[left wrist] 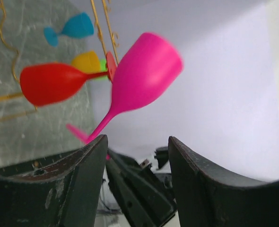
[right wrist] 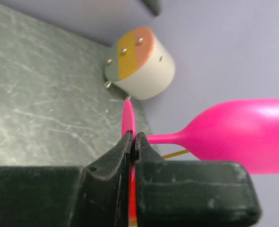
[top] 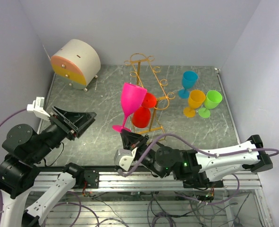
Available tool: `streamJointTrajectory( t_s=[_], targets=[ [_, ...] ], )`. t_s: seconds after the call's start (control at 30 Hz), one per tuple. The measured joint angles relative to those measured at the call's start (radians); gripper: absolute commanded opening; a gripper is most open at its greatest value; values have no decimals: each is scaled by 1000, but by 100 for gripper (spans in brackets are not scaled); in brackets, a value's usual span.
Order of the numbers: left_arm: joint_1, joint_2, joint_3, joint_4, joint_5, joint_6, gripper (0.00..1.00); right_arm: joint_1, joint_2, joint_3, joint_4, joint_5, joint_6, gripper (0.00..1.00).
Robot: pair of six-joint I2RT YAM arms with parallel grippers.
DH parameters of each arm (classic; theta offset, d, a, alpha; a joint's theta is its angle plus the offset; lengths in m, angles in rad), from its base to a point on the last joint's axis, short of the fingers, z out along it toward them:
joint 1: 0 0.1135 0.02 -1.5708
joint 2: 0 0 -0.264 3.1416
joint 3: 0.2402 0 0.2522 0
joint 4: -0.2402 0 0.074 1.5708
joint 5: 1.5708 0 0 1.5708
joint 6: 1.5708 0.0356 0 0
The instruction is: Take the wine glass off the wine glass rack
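Note:
My right gripper (top: 128, 135) (right wrist: 134, 135) is shut on the flat foot of a pink wine glass (top: 132, 97) (right wrist: 243, 135). The glass tilts bowl-up in the air, just in front and left of the golden wire wine glass rack (top: 151, 80) (left wrist: 104, 23). One red glass hangs on the rack behind it. At the left, my left gripper (top: 82, 120) (left wrist: 137, 139) stands open and empty, apart from the pink glass (left wrist: 144, 71), which shows beyond its fingertips.
A round cream drawer box (top: 75, 59) (right wrist: 139, 66) with orange and pink fronts sits at the back left. Blue (top: 189, 81), orange (top: 195, 101) and green (top: 211, 101) glasses stand at the back right. Walls close in the table on three sides.

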Motion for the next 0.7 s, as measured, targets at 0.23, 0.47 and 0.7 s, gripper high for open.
streamJointTrajectory(
  t_s=[0.23,0.47,0.7],
  targets=[
    [0,-92,-85,-74,93,-168,64,3,-55,-165,349,38,-256,0],
    [0,-95,-105,-92,138,-222,64,3,-46,-206,466,-54,-376,0],
    [0,-71,-125,-78,160,-232,64,3,-23,-189,497,-130,-413,0]
  ],
)
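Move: The left gripper, open and empty, has the pink wine glass about 11 cm to its right, 1 cm ahead and 2 cm below; the glass's foot is some 10 cm right, 2 cm back and 8 cm lower. From the right hand, pinching that foot, the left gripper is about 10 cm left, 3 cm ahead and 8 cm above. The red glass hangs roughly 14 cm ahead of the right hand, 6 cm right and 15 cm below. Sink the open left gripper about 4 cm while easing it back and a little to the right, fingertips tipping slightly down, to bring it level with the pink glass's foot. Keep the right fingers shut on that foot; raise the right hand some 4 cm and tilt its fingers up about 15 degrees to stand the glass straighter. Don't close the left fingers yet. ##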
